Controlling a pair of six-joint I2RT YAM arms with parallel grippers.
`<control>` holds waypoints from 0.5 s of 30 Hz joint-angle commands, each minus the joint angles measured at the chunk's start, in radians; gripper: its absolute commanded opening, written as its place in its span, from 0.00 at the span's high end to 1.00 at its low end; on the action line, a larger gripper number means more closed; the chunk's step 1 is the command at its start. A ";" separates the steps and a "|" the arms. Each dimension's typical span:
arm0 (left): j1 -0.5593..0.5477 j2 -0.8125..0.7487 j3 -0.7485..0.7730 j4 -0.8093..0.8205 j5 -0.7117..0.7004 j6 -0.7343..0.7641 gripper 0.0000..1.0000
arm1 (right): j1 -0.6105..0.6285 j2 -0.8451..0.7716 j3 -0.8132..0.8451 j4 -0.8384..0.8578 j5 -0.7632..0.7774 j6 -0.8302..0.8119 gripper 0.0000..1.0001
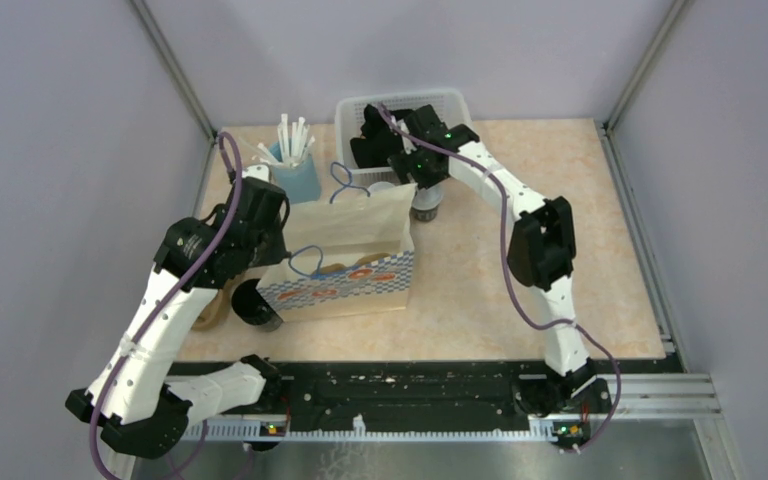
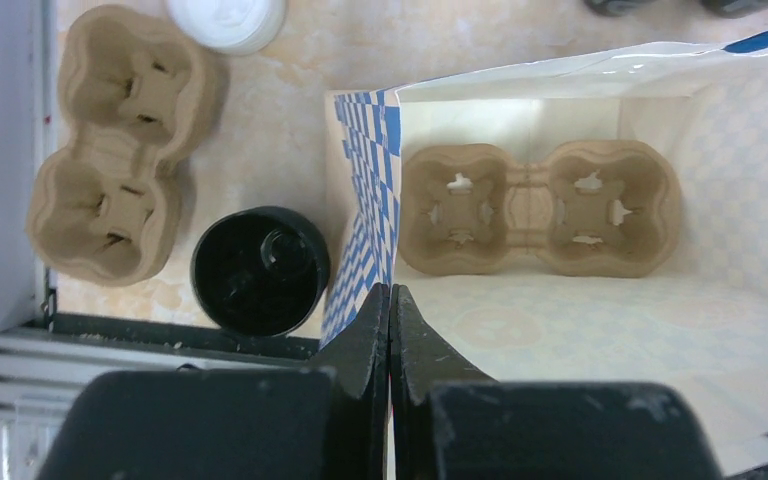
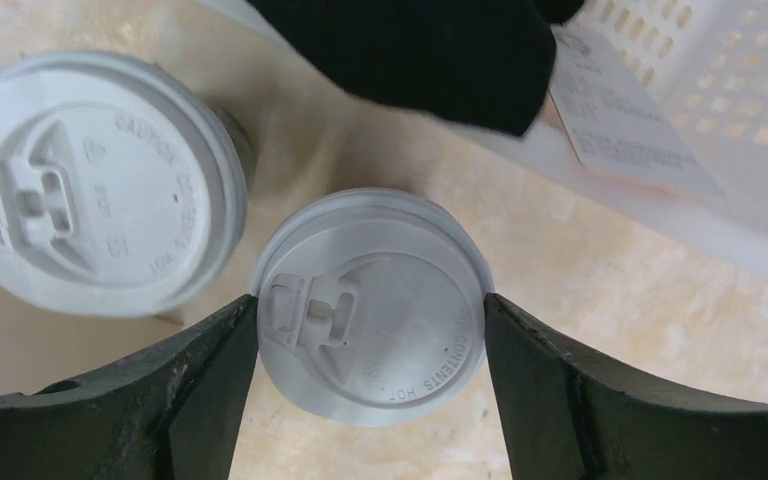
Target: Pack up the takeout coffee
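A takeout coffee cup (image 3: pixel 372 305) with a pale grey lid stands on the table beside the bag. My right gripper (image 3: pixel 370 320) straddles it from above, and both fingers touch the lid's rim. A second lidded cup (image 3: pixel 90 180) stands close on its left. In the top view that gripper (image 1: pixel 422 195) hangs over the cup (image 1: pixel 427 210) behind the paper bag (image 1: pixel 350 260). My left gripper (image 2: pixel 390 300) is shut on the bag's checked rim (image 2: pixel 365 200), holding the bag open. A brown pulp carrier (image 2: pixel 540 208) lies inside the bag.
Another pulp carrier (image 2: pixel 110 145) and an all-black cup (image 2: pixel 260 270) sit left of the bag near the table's front edge. A white basket (image 1: pixel 400 110) stands at the back, close to the right gripper. A blue holder with straws (image 1: pixel 295 170) is behind the bag.
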 commanded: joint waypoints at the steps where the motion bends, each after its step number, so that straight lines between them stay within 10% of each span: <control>1: 0.002 -0.022 -0.007 0.154 0.103 0.093 1.00 | 0.001 -0.214 -0.083 -0.020 0.057 0.025 0.23; 15: 0.002 -0.102 -0.131 0.354 0.320 0.224 1.00 | -0.024 -0.911 -0.473 -0.190 0.106 0.023 0.26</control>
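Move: The right fingers already grip a lidded coffee cup that stands on the table. The carrier in the paper bag, where it is to go, lies about 13 cm back and 13 cm left of that hand, some 6 cm lower. The second lidded cup stands level with it, 9 cm left; the basket is 15 cm ahead, 5 cm left. From the left hand, shut on the bag's left rim, the carrier lies about 12 cm ahead, 10 cm right, 21 cm below; the black cup is 4 cm ahead, 7 cm left. Lift the gripped cup off the table with the right hand, speeding up as you go: about 15 cm up while drawing 13 cm back and 11 cm right, out to the right of the bag, grip kept and fingers tipping somewhat more downward. Meanwhile keep the left fingers pinched on the bag's rim and pull the bag about 5 cm right, turning the hand clockwise. ##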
